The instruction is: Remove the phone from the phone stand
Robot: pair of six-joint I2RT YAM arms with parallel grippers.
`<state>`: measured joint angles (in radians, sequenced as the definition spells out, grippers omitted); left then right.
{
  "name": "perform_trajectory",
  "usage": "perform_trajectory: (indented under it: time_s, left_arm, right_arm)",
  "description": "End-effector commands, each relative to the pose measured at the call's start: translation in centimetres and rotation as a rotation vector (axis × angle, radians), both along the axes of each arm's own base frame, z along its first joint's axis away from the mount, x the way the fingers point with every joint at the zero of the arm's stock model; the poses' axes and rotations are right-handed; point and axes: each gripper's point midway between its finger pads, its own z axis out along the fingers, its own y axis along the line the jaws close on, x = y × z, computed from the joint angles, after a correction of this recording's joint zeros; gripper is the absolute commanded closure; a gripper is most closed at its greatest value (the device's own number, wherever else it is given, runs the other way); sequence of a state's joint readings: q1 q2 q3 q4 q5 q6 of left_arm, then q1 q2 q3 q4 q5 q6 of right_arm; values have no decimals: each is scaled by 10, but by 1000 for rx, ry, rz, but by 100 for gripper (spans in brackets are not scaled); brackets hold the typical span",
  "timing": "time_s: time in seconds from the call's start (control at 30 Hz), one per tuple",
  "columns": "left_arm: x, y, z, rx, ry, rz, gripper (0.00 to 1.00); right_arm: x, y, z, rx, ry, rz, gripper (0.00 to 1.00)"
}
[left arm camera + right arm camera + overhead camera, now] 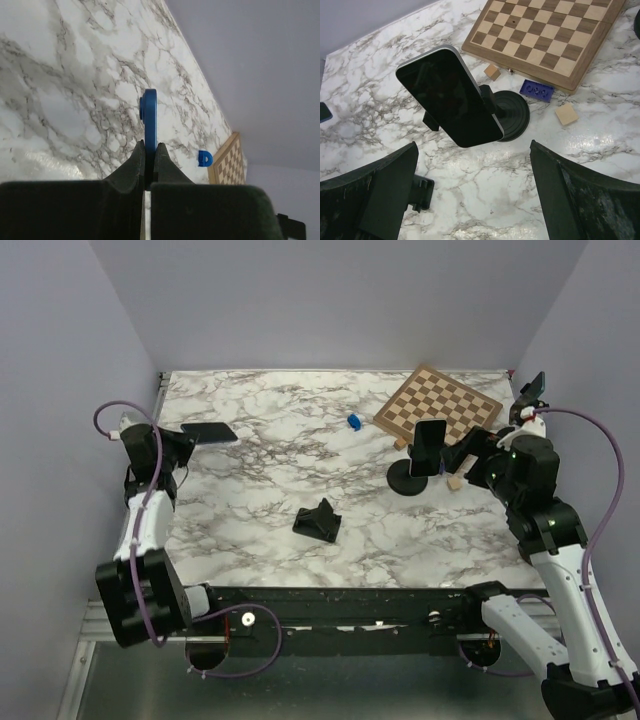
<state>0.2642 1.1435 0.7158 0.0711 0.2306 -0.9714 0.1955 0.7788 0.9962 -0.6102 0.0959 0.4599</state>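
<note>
A dark phone [430, 447] sits tilted on a black round-based phone stand [408, 480] at the right of the marble table; the right wrist view shows the phone [452, 97] and the stand [512, 112] too. My right gripper [468, 455] is open and empty just right of it, with its fingers [385, 185] spread below the phone. My left gripper [185, 445] is at the far left, shut on the edge of a blue phone [210, 432], which the left wrist view shows edge-on [149, 112].
A second, empty black stand [318, 521] lies mid-table and also shows in the right wrist view [422, 192]. A chessboard [438, 405] lies at the back right. Near it are a small blue piece [354, 422], wooden cubes [567, 114] and a flat blue block [537, 90].
</note>
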Motion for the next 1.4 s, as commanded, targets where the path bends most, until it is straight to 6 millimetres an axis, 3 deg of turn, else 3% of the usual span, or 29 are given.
perform_trajectory:
  time_s: [0.0, 0.1, 0.17, 0.43, 0.57, 0.93, 1.13, 1.37]
  left_arm:
    - [62, 13, 48, -89, -190, -166, 100]
    - [93, 22, 20, -124, -141, -194, 100]
    - [107, 28, 14, -131, -184, -208, 100]
    - [137, 65, -30, -187, -144, -127, 100]
    - [142, 76, -47, -250, -164, -117, 100]
    - [142, 90, -89, -219, 32, -84, 95]
    - [139, 97, -100, -162, 122, -77, 80]
    - [137, 97, -101, -172, 149, -77, 70]
  right_arm:
    - [-3, 14, 3, 48, 28, 53, 0]
    - [-1, 28, 1, 91, 46, 114, 0]
    - [-1, 35, 1, 115, 59, 143, 0]
    - [-4, 44, 14, 179, 17, 172, 0]
    - [-5, 44, 18, 193, 9, 167, 0]
    - [-8, 47, 19, 230, 16, 168, 0]
    - [-12, 44, 19, 226, 18, 155, 0]
    - [-11, 48, 19, 251, 28, 159, 0]
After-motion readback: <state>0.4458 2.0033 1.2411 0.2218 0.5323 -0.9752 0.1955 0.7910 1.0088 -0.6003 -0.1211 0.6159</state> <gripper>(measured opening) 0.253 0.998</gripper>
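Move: Out beyond the left hand, which still grips the removed phone with it projecting ahead, lies its bare table spot: about 20 cm ahead, 7 left, 17 below. From this hand the emptied stand is some 12 cm back, 28 right and 14 lower, the blue piece 20 ahead, 38 right and 17 down. The right hand has the black phone about 12 cm ahead, 6 left, 9 below; its round stand base is 13 ahead, 10 left, 25 down. Carrying the phone away from the emptied stand, the left hand sweeps about 14 cm forward, first fast and level, then sinks some 10 cm while drifting 9 cm left, rolling left side down. Over the bare spot it tips nose-down a little and partly opens, easing its pinch. The wide-open right hand slides roughly 4 cm left before the black phone, rolling its left side up, touching nothing. ##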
